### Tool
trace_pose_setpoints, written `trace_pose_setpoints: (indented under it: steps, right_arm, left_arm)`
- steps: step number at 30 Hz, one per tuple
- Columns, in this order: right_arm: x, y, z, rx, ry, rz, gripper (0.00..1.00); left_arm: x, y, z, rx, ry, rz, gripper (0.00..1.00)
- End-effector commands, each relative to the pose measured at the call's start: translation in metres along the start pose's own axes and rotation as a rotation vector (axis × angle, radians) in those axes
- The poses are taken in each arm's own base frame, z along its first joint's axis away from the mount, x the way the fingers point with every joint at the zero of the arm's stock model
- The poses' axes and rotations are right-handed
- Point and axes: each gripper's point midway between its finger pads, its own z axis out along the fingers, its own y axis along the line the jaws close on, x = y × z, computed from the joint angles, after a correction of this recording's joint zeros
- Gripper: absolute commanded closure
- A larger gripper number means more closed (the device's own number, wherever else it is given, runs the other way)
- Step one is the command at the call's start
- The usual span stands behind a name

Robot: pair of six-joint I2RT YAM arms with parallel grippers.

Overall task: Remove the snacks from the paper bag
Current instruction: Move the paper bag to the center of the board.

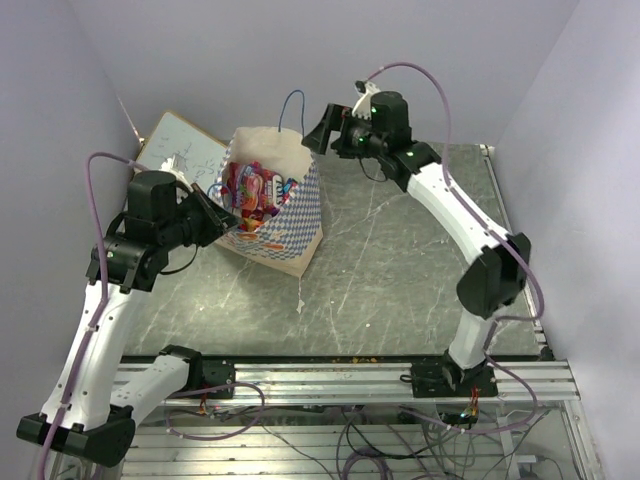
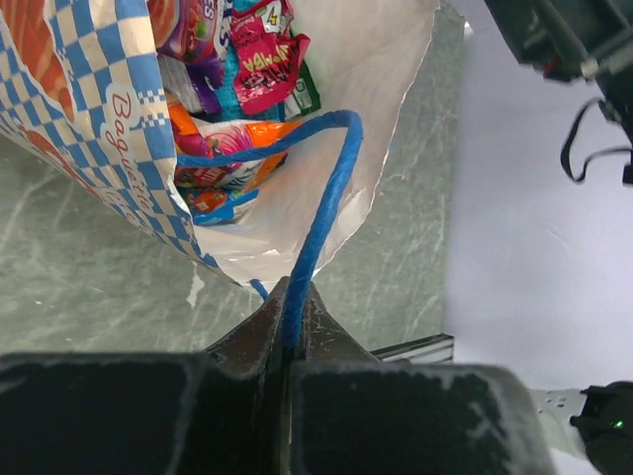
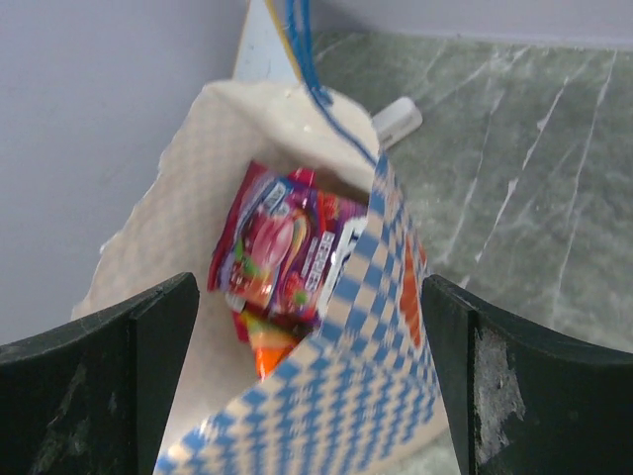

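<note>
The paper bag (image 1: 290,215) stands on the table at the back left, tan with a blue-and-white checkered band, its mouth open. Several glossy snack packets (image 1: 252,195) fill it, a large red-pink one on top. My left gripper (image 1: 222,218) is shut on the bag's blue cord handle (image 2: 316,233) at its near rim. In the left wrist view, red, purple, orange and green packets (image 2: 259,59) show inside. My right gripper (image 1: 318,130) is open, just above the bag's far rim. The right wrist view looks down on the red-pink packet (image 3: 282,252), an orange one under it.
A wooden-framed whiteboard (image 1: 180,150) lies behind the bag against the left wall. The other blue handle (image 1: 291,108) sticks up at the bag's back. The green marbled tabletop (image 1: 400,270) stretches to the right. A metal rail (image 1: 350,375) runs along the near edge.
</note>
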Motion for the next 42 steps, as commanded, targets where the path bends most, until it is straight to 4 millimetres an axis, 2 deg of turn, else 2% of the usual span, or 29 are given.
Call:
trace_pose_setpoints:
  steps: [1, 4, 5, 7, 11, 12, 15, 18, 20, 21, 24, 28, 33, 38, 42]
  right_arm:
    - [-0.031, -0.006, 0.037, -0.002, -0.120, -0.014, 0.05]
    - [-0.041, -0.010, 0.059, -0.005, -0.167, -0.008, 0.08]
    - [-0.046, -0.005, 0.063, -0.019, -0.183, -0.013, 0.11]
    - [-0.045, -0.006, 0.082, -0.033, -0.182, -0.023, 0.14]
    - [-0.051, 0.000, 0.103, -0.055, -0.210, -0.043, 0.26]
    - [-0.052, 0.000, 0.107, -0.061, -0.217, -0.035, 0.32]
    - [-0.055, 0.004, 0.116, -0.096, -0.222, 0.003, 0.61]
    - [-0.057, 0.011, 0.113, -0.115, -0.213, 0.037, 0.85]
    - [-0.057, 0.014, 0.106, -0.111, -0.209, 0.042, 0.98]
    - [-0.056, 0.014, 0.101, -0.104, -0.206, 0.043, 1.00]
    - [-0.057, 0.017, 0.078, -0.078, -0.202, 0.032, 1.00]
    - [-0.057, 0.027, 0.039, -0.065, -0.188, 0.022, 1.00]
    - [-0.031, 0.040, 0.006, -0.093, -0.145, 0.074, 1.00]
    - [-0.007, 0.058, -0.026, -0.113, -0.107, 0.099, 1.00]
    - [0.025, 0.078, -0.053, -0.127, -0.046, 0.122, 1.00]
  left_arm:
    - [-0.017, -0.008, -0.012, 0.009, -0.070, 0.143, 0.93]
    - [-0.019, -0.005, -0.011, 0.000, -0.077, 0.192, 0.93]
    - [-0.020, -0.005, -0.010, 0.001, -0.081, 0.200, 0.93]
    - [-0.023, -0.006, -0.009, 0.005, -0.088, 0.218, 0.93]
    - [-0.034, -0.008, -0.013, -0.025, -0.112, 0.278, 0.93]
    - [-0.037, -0.008, -0.013, -0.029, -0.123, 0.287, 0.93]
    - [-0.043, -0.010, -0.013, -0.031, -0.146, 0.304, 0.93]
    - [-0.049, -0.006, -0.018, -0.076, -0.163, 0.312, 0.93]
    - [-0.051, -0.003, -0.019, -0.094, -0.170, 0.309, 0.93]
    - [-0.050, -0.001, -0.018, -0.098, -0.168, 0.303, 0.93]
    - [-0.049, 0.001, -0.015, -0.109, -0.160, 0.288, 0.93]
    - [-0.058, 0.001, -0.017, -0.148, -0.177, 0.289, 0.93]
    - [-0.067, -0.001, -0.020, -0.169, -0.201, 0.271, 0.93]
    - [-0.066, -0.001, -0.023, -0.178, -0.203, 0.235, 0.93]
    - [-0.062, -0.001, -0.020, -0.175, -0.183, 0.206, 0.93]
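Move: The far blue handle, still free, stands about 10 cm ahead of the open right hand and 7 cm to its left, roughly at its height. The bag's body lies some 11 cm back and 12 cm left of the right hand, 16 cm below; the snacks sit about 10 cm back, 13 cm left and 11 cm below. The left hand already holds the near handle; from it the far handle is about 26 cm ahead and 10 cm right. Reach the right gripper forward and left, about 12 cm in all, close it on the bag's far blue handle and pinch it, then draw the handle back some 14 cm and about 5 cm right. Meanwhile keep the left gripper shut on the near handle, easing it about 5 cm left and slightly forward while rolling it some 20 degrees, left side up. ##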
